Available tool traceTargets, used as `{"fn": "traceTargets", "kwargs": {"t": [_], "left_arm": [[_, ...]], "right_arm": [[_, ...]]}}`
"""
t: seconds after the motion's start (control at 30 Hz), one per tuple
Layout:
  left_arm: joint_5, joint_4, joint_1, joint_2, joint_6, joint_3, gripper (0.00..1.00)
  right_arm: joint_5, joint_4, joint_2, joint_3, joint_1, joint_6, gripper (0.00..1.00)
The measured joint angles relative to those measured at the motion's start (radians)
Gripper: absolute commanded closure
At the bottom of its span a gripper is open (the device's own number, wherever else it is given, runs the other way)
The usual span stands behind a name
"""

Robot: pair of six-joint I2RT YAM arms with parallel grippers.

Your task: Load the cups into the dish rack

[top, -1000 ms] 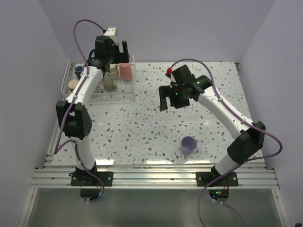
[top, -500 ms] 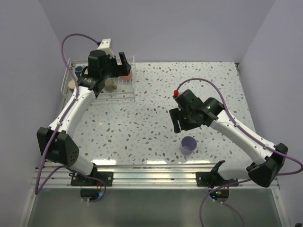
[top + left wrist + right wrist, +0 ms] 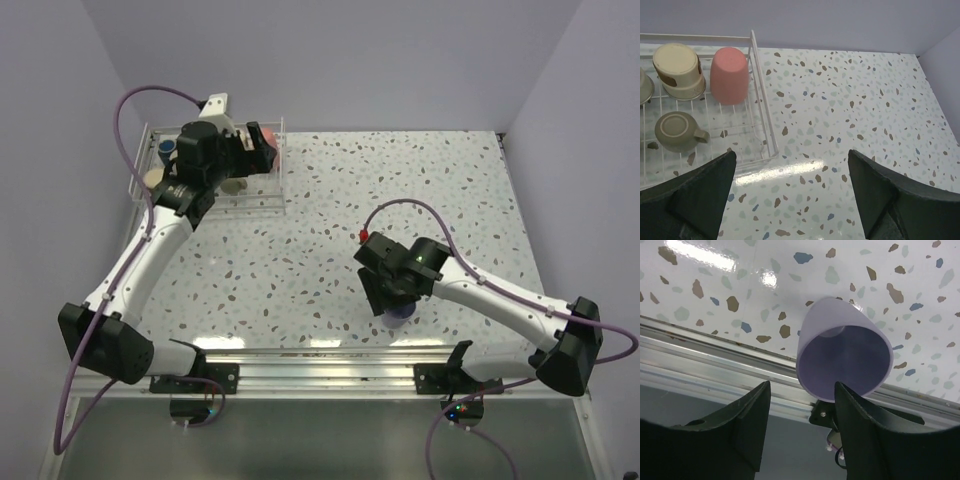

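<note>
A lavender cup (image 3: pixel 845 357) stands upright near the table's front edge, its mouth facing my right wrist camera. My right gripper (image 3: pixel 802 415) hovers just above it, open at a medium width. One finger (image 3: pixel 865 430) overlaps the rim and nothing is gripped. From above the right gripper (image 3: pixel 385 300) hides part of that cup (image 3: pixel 403 315). The white wire dish rack (image 3: pixel 760 95) at the back left holds a pink-red cup (image 3: pixel 730 75), a beige cup (image 3: pixel 679 70) and an olive cup (image 3: pixel 677 131). My left gripper (image 3: pixel 790 200) is open and empty above the rack's right end (image 3: pixel 265 205).
An aluminium rail (image 3: pixel 320 350) runs along the near table edge, right beside the lavender cup. A dark blue cup (image 3: pixel 167 148) sits at the rack's far left. Walls close in at the back and on both sides of the speckled table (image 3: pixel 320 200).
My right arm has swung from mid-table toward the near edge and come down over the lavender cup, its jaws narrowing. The left gripper has shifted toward the near edge over the rack.
</note>
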Motion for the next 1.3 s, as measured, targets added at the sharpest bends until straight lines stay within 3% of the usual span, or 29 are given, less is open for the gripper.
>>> {"fn": "traceTargets", "kwargs": {"t": [0.17,0.33,0.5,0.63,0.73,0.83,0.97,1.13,1.3], "left_arm": [[-0.008,-0.010,0.000,-0.021,-0.004,-0.006,0.05],[-0.025,-0.018,0.000,-0.039,-0.004,-0.014,0.05],[-0.030,-0.024,0.000,-0.047,-0.003,-0.024,0.05],[-0.035,-0.025,0.000,-0.047,-0.002,-0.026,0.05],[-0.037,-0.026,0.000,-0.047,0.000,-0.025,0.05],[-0.051,-0.034,0.000,-0.045,0.001,-0.021,0.05],[-0.095,-0.048,0.000,-0.020,0.023,0.017,0.00],[-0.127,-0.033,0.001,-0.014,0.083,0.031,0.00],[-0.080,-0.025,0.050,-0.009,0.075,0.056,0.00]], "right_arm": [[0.007,0.026,0.002,-0.059,0.000,0.010,0.47],[0.016,0.075,0.007,-0.106,0.000,0.013,0.62],[0.031,0.123,0.036,-0.156,0.006,0.014,0.68],[0.034,0.135,0.057,-0.168,0.012,0.013,0.80],[0.039,0.143,0.074,-0.164,0.014,0.010,1.00],[0.060,0.129,0.093,-0.140,0.015,0.010,1.00],[0.094,0.077,0.129,0.000,0.015,-0.004,1.00],[0.121,0.035,0.237,0.375,-0.022,-0.053,1.00],[0.016,0.030,0.369,0.774,-0.204,-0.086,1.00]]}}
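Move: The purple cup stands mouth up and alone, about 4 cm to the right of the right hand, 1 cm farther out and its middle some 9 cm below. From that hand the dish rack's near right corner is about 27 cm ahead, 29 cm left and 12 cm down. The purple cup lies roughly 26 cm back, 36 cm right and 26 cm below the left hand; the pink cup in the rack is about 15 cm ahead of it, 2 cm left and 26 cm down. The right hand sinks about 5.5 cm over the purple cup's left side with its fingers closing, pinches the wall near the rim, one finger inside and one outside, then sweeps up some 20 cm, forward about 16 cm and left about 8 cm, gathering speed away from the near table edge, the fingertips swinging forward and up by some 20 degrees. The left hand, still empty and open beside the rack, eases back a centimetre, then drifts about 3 cm left and a couple of centimetres forward and up. ##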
